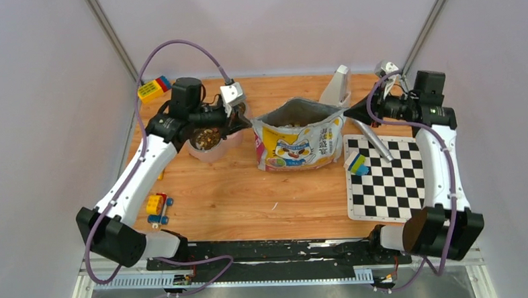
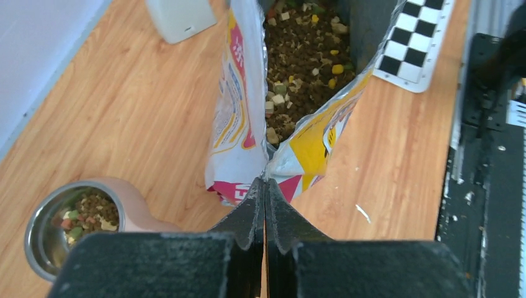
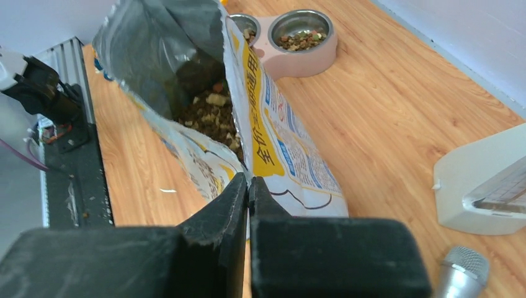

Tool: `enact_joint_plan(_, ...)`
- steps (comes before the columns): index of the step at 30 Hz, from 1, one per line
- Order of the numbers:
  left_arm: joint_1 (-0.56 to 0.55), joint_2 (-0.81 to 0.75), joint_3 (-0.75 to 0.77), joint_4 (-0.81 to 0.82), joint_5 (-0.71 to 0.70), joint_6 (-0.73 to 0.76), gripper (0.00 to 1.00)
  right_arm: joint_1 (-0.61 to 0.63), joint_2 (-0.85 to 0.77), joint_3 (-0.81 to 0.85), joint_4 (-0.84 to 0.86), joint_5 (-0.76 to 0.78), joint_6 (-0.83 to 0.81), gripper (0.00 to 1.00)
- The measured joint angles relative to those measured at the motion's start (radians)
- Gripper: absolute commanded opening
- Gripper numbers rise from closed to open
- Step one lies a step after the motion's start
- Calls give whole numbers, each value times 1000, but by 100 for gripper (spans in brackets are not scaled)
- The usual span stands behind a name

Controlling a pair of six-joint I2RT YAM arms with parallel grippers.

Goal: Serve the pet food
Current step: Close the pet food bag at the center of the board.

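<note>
The yellow-and-white pet food bag (image 1: 298, 139) stands open in the middle of the table. Brown kibble shows inside it in the left wrist view (image 2: 304, 56) and the right wrist view (image 3: 211, 118). My left gripper (image 1: 244, 118) is shut, pinching the bag's left top edge (image 2: 265, 181). My right gripper (image 1: 352, 109) is shut, pinching the bag's right top edge (image 3: 248, 180). The pink double steel bowl (image 1: 207, 143) sits under my left wrist, left of the bag. It holds some kibble (image 2: 87, 214), which also shows in the right wrist view (image 3: 302, 40).
A checkerboard mat (image 1: 387, 180) lies at the right with a blue-yellow block (image 1: 357, 164) and a silver microphone (image 1: 375, 141) on it. A white object (image 1: 336, 89) stands behind the bag. A toy car (image 1: 156, 206) and a yellow block (image 1: 152, 89) lie at the left.
</note>
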State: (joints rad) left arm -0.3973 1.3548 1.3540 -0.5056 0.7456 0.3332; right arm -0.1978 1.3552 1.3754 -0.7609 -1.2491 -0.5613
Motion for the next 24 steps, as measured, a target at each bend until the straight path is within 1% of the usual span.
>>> enact_joint_plan(2, 10, -35, 3, -39, 50, 17, 0, -2, -76, -52, 60, 1, 83, 0)
enact_joint_plan(4, 29, -83, 19, -42, 95, 14, 0, -4, -140, -96, 137, 3, 179, 0)
enact_joint_plan(7, 56, -145, 52, 3, 108, 4, 0, -19, -185, -116, 226, 0, 288, 0)
enact_joint_plan(9, 66, -183, 50, 50, 97, -3, 0, -16, -195, -131, 272, -1, 320, 0)
enact_joint_plan(10, 67, -199, 33, 78, 90, -8, 2, -11, -198, -147, 286, 3, 321, 0)
enact_joint_plan(11, 68, -212, 8, 101, 84, -12, 21, -5, -202, -171, 298, 11, 316, 0)
enact_joint_plan(12, 67, -220, -22, 118, 82, -14, 35, 1, -205, -198, 304, 23, 308, 0)
enact_joint_plan(13, 67, -226, -54, 134, 80, -13, 56, 5, -206, -225, 308, 37, 297, 0)
enact_joint_plan(14, 67, -224, -87, 140, 78, -12, 66, 8, -207, -257, 315, 48, 286, 0)
enact_joint_plan(15, 67, -214, -111, 138, 79, -6, 71, 9, -207, -279, 316, 64, 276, 0)
enact_joint_plan(16, 67, -204, -132, 130, 82, -6, 78, 9, -208, -298, 318, 76, 270, 0)
enact_joint_plan(17, 67, -188, -136, 128, 83, -2, 81, 9, -211, -308, 322, 82, 266, 0)
enact_joint_plan(18, 67, -172, -138, 126, 87, -3, 93, 9, -217, -315, 332, 87, 263, 0)
enact_joint_plan(20, 69, -153, -136, 129, 97, 0, 99, 11, -247, -319, 335, 105, 253, 0)
enact_joint_plan(24, 70, -108, -73, 82, 137, 44, 100, 12, -291, -330, 330, 134, 250, 0)
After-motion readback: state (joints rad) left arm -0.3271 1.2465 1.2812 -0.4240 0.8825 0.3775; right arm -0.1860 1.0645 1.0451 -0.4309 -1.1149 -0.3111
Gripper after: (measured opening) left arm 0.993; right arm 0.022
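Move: The pet food bag, held by its two top corners, has its middle about 12 cm right of the left hand, 3 cm nearer the base and some 13 cm lower. The pink food bowls lie about 10 cm left of the left hand and 11 cm ahead, on the board. From the right hand the bag's middle is some 13 cm left, 3 cm back and 13 cm below. The white stand is about 17 cm straight ahead of the right hand; the microphone is 13 cm right and 3 cm ahead of it. The left fingers part from the bag's left top corner: that hand jerks up some 9 cm, drawing slightly back and left, then sinks about 7 cm as its fingers open wide. The right fingers stay shut on the right top corner, bobbing up and down again as the hand draws about 3 cm back and turns slightly clockwise. ##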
